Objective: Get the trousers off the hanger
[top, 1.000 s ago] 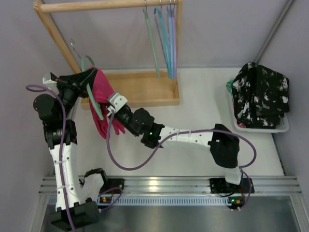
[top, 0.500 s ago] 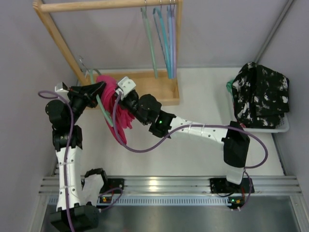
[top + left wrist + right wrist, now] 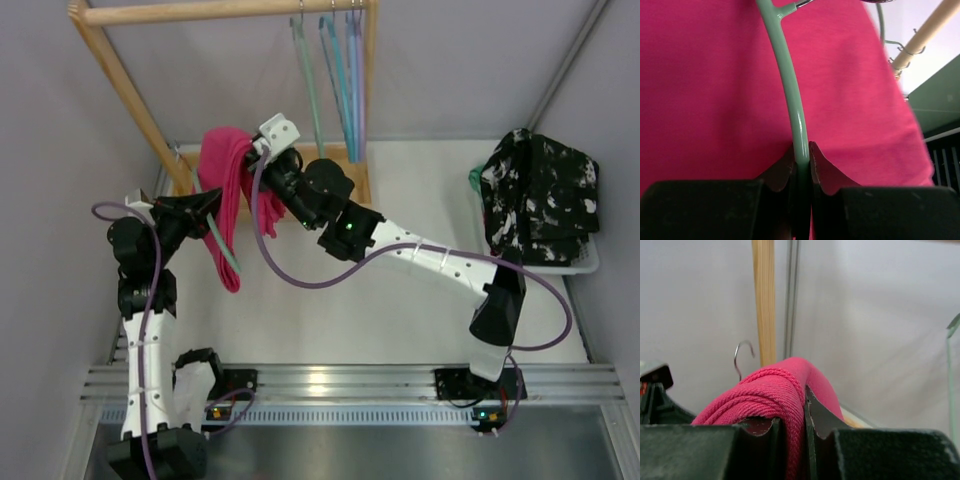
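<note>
The magenta-pink trousers (image 3: pixel 222 180) hang bunched in the air in front of the wooden rack, one end trailing down toward the table. My right gripper (image 3: pixel 266 150) is shut on their upper fold, and the ribbed cloth (image 3: pixel 775 390) fills its jaws (image 3: pixel 804 400). The thin green hanger (image 3: pixel 226 252) slants across the front of the cloth. My left gripper (image 3: pixel 205 205) is shut on the hanger's bar (image 3: pixel 790 90), with pink cloth (image 3: pixel 705 90) right behind it and the fingertips (image 3: pixel 801 150) pinching the bar.
A wooden rack (image 3: pixel 300 195) stands at the back with several thin hangers (image 3: pixel 340 90) on its rail. A white basket (image 3: pixel 545 268) of black-and-white speckled clothes (image 3: pixel 540 195) sits at the right. Purple cables loop beside both arms.
My right gripper has carried the trousers up and away toward the rack. My left gripper has drawn the hanger back toward the near side, but the cloth is still right behind it.
</note>
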Robot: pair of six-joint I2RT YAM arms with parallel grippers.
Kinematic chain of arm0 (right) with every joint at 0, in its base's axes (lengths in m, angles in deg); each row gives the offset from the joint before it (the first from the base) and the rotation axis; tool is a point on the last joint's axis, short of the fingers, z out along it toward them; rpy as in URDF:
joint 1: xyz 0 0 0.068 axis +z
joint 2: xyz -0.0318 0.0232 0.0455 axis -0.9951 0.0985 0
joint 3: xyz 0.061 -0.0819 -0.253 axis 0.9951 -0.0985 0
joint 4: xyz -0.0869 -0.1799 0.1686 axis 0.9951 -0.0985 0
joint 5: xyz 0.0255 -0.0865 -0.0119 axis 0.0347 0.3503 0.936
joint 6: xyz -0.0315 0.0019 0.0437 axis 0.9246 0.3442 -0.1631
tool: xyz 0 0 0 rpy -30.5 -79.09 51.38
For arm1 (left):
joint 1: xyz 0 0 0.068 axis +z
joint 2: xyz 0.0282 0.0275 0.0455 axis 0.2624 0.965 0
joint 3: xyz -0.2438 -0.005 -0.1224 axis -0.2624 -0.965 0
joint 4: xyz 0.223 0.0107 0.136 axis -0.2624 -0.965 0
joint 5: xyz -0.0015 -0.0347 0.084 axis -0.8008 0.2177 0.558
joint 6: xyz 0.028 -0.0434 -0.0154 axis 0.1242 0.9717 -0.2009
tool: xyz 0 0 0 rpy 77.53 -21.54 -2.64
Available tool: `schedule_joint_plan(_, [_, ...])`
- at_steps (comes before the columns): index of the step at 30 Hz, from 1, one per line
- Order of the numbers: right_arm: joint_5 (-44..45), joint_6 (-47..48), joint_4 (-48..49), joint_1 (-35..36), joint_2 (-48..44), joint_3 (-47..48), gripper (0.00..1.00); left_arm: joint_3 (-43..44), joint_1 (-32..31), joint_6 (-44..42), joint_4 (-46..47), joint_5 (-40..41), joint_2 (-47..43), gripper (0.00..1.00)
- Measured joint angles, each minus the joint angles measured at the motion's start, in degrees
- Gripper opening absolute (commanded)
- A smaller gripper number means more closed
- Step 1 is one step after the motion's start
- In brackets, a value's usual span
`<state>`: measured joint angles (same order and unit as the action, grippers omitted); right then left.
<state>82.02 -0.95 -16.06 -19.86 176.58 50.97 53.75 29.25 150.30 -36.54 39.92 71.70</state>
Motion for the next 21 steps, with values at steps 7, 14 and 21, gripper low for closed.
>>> schedule_joint_plan(7, [0.4,0.5,-0.9,-1.7,-1.0,8.0,0.0,-2.8,0.0,-2.3,-4.1,0.9,-0.6,0.0])
schedule_joint_plan(14, [0.8,4.1,0.8,-2.4,-4.9,14.8,0.0,-4.4,0.0,-6.1,-8.1,1.2,-0.5,0.0])
schedule_joint_plan(21, [2.7,12.7,5.4,-2.5,-16.3,13.2,0.0,-4.4,0.0,-9.7,-8.5,0.4,-0.5,0.0])
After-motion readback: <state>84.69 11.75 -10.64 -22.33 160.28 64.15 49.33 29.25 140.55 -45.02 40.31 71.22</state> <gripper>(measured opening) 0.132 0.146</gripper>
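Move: Just left of and below the right hand, which already grips the trousers' folded top, is the held hanger: its middle lies about 7 cm left, 5 cm back and 12 cm lower. The trousers' bulk hangs about 10 cm below that hand and 3 cm left. The rack's green hanger is roughly 20 cm ahead and 12 cm right, near hand height. From the left hand, gripping the hanger, its middle lies some 2 cm right, 2 cm back and 3 cm below. Pulling the two apart, the right hand keeps its pinch on the trousers and lifts them about 25 cm, first nearly straight up and then swinging some 20 cm right, away from the hanger, its fingers tilting upward about 30 degrees. The left hand keeps hold of the hanger, sinks about 6 cm meanwhile and then stays low. ##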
